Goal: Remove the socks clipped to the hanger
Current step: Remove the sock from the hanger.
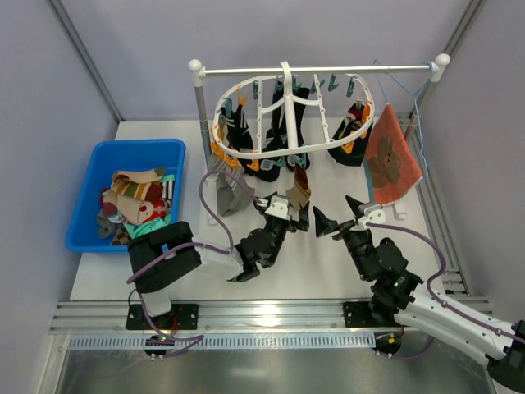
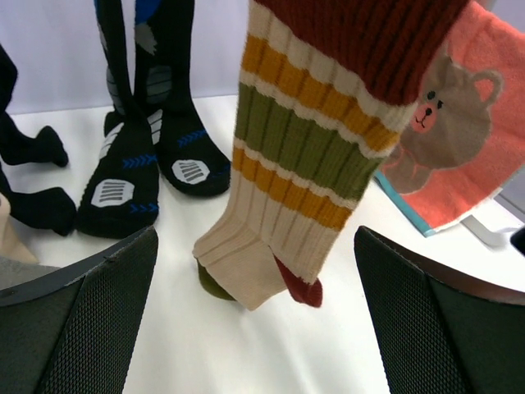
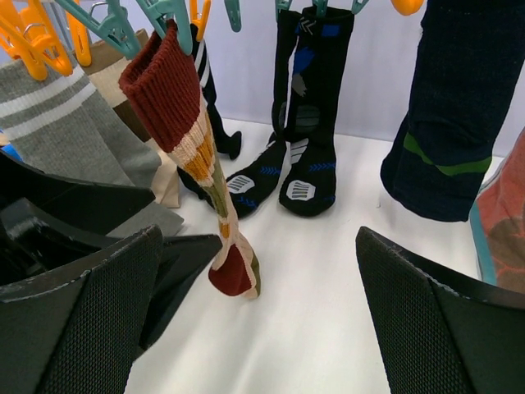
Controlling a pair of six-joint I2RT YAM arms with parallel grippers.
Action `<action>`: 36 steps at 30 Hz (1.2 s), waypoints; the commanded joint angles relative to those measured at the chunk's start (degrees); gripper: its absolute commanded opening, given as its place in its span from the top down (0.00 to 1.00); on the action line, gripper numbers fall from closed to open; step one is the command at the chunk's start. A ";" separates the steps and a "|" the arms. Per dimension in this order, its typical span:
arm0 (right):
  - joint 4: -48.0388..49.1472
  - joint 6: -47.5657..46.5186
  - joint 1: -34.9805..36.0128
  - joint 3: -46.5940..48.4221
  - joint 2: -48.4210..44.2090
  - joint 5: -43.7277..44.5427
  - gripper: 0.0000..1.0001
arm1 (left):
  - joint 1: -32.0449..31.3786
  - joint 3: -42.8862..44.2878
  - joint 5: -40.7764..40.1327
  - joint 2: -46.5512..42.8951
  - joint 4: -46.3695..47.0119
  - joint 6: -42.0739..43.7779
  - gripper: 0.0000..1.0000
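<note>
The white oval hanger (image 1: 286,98) hangs from the rail with several socks clipped to it. A striped sock (image 1: 300,185) in red, yellow, green and cream hangs at its front from a teal clip (image 3: 168,12). Its toe hangs well above the table. My left gripper (image 1: 283,208) stands open just in front of this sock (image 2: 303,156), nothing between its fingers. My right gripper (image 1: 338,213) is also open, to the right of the sock (image 3: 201,164), and empty. A pair of black socks (image 3: 303,123) with blue and grey marks hangs behind.
A blue bin (image 1: 90,197) at the left holds several loose socks. An orange-red cloth (image 1: 391,156) with a bear print hangs at the right end of the rail (image 1: 320,70). A grey striped sock (image 3: 66,131) and a navy sock (image 3: 451,123) hang nearby.
</note>
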 commanded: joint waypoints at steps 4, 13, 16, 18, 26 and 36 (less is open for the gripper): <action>2.19 0.93 -0.35 -0.58 -1.02 0.18 0.00 | -1.53 1.37 1.42 3.53 7.24 -2.41 0.00; 2.19 1.02 -0.35 -0.67 -1.28 -0.52 0.00 | -1.54 4.35 -2.97 6.61 7.50 -0.22 0.00; 2.19 1.02 -0.35 -0.41 -0.67 -0.78 0.00 | -1.54 6.20 -3.94 9.59 10.74 2.49 0.11; 2.28 1.02 -0.44 -0.32 -0.23 -0.87 0.00 | -1.45 6.90 -4.64 12.05 14.59 5.22 0.22; 2.81 -0.21 -0.52 1.43 2.49 -2.98 0.00 | -1.18 6.82 -5.61 12.42 14.53 5.15 0.93; -0.17 -3.29 -0.44 15.48 12.69 -6.15 0.00 | -1.27 5.68 -4.64 11.10 14.53 3.92 1.00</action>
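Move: The striped sock hangs from its clip just in front of my left hand; its foot is about 3 cm ahead, 2 cm to the right and some 6 cm below. The grey sock hangs roughly 5 cm ahead and 12 cm left, the black socks about 14 cm ahead and 2 cm left. From my right hand the striped sock's foot lies some 6 cm ahead, 7 cm left and 10 cm below. I sink my open left hand about 6 cm and ease it 2 cm to the right, to the bottom of the striped sock, rolling its left side up some 10 degrees as I close the fingers fully and pinch the red bit of the foot. Once I have that, my right hand, still open, dips slightly, then goes left, up and forward towards the sock's upper part, about 4 cm in all. ##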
